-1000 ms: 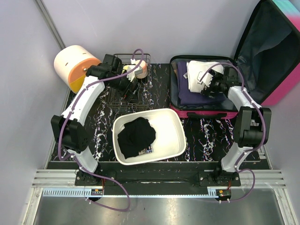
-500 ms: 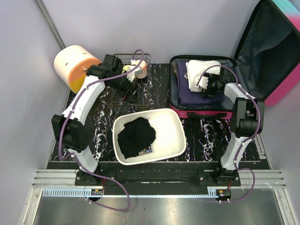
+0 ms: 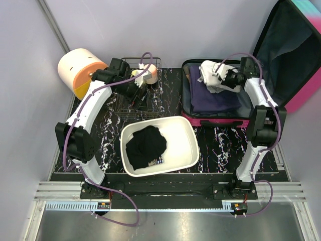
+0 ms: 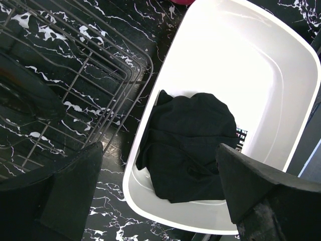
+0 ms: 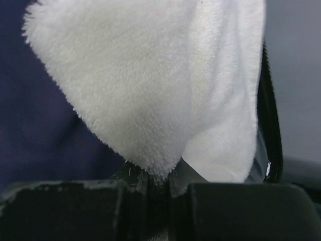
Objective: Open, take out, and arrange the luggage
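Note:
The luggage (image 3: 216,122) lies open at the back right, its pink shell low and its dark-lined lid (image 3: 288,50) standing up to the right. Inside lies a navy garment (image 3: 213,100) with a white fluffy cloth (image 3: 209,75) bunched above its far end. My right gripper (image 3: 224,79) is shut on that cloth; in the right wrist view the cloth (image 5: 150,75) hangs pinched between the right gripper (image 5: 158,175) jaws, over the navy garment (image 5: 40,125). My left gripper (image 3: 135,93) hovers open over the wire basket, empty, with the left gripper (image 4: 160,196) fingers wide apart.
A white tub (image 3: 188,150) near the front centre holds a black garment (image 3: 145,145). A wire basket (image 3: 125,108) stands behind it with a small pale item (image 3: 150,74) at its far edge. A white-and-orange round drawer box (image 3: 77,70) sits at the back left.
My right gripper has closed on the white cloth and pulled it up and toward the far side, bunching it. The left arm has not moved.

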Available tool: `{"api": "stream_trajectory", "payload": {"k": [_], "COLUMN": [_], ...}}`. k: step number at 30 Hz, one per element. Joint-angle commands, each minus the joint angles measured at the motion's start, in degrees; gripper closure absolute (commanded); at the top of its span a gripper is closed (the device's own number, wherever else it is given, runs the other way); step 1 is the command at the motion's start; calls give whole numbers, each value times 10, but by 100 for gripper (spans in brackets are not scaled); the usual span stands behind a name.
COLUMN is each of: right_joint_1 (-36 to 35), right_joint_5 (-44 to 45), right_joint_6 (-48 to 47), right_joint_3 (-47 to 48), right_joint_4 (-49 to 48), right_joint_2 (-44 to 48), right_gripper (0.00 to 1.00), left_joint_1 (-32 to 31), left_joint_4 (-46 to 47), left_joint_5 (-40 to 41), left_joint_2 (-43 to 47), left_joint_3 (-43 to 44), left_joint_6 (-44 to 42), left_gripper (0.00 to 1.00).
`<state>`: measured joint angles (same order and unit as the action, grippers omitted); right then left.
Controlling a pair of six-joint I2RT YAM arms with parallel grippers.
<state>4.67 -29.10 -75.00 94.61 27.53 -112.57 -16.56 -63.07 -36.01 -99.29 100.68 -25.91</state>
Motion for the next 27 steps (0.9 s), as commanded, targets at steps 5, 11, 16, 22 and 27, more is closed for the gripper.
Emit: {"api": "stream_trajectory", "payload": {"k": [5,11,16,22,27], "right_joint_1": [2,2,-4,-43,-99], "right_joint_5": [-106,-105,-112,-44,-37], "right_joint_6": [186,295,338,488,602], "right_joint_3": [109,127,66,-9,-92], "right_joint_4": [125,198,219,198,245], "right_joint_2": [68,86,159,241,302], "right_gripper": [100,100,100,100,100], "left_joint_1": [31,45,50,57,78], "left_joint_4": [29,32,37,48,96], "left_joint_5": [-38,-55,-59,-50,-42], "left_joint_2": [-4,-10,-4,-3,20], "left_joint_3": [18,21,9,-18,-73], "left_joint_6": [52,70,72,98,171], "left_gripper": [1,1,1,1,1]}}
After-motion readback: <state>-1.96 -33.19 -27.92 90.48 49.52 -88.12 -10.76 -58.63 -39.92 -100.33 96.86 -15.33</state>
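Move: The right hand already has the white towel pinched inside the open luggage. The white basin lies about 40 cm to its left, some 32 cm back and roughly 12 cm lower, with the black cloth inside it around 45 cm left and 32 cm back. The navy clothing is about 9 cm left, 6 cm back and 8 cm below. From the left hand, the basin is some 12 cm back, 13 cm right and 18 cm down. Straight up first, then back and to the left, the right hand keeps its pinch on the towel and draws it towards the basin: about 10 cm of rise and 16 cm back, with 9 cm left, while the wrist rolls some 45 degrees clockwise about the line of the fingers. The left hand, empty and open, edges a couple of centimetres forward and left. ##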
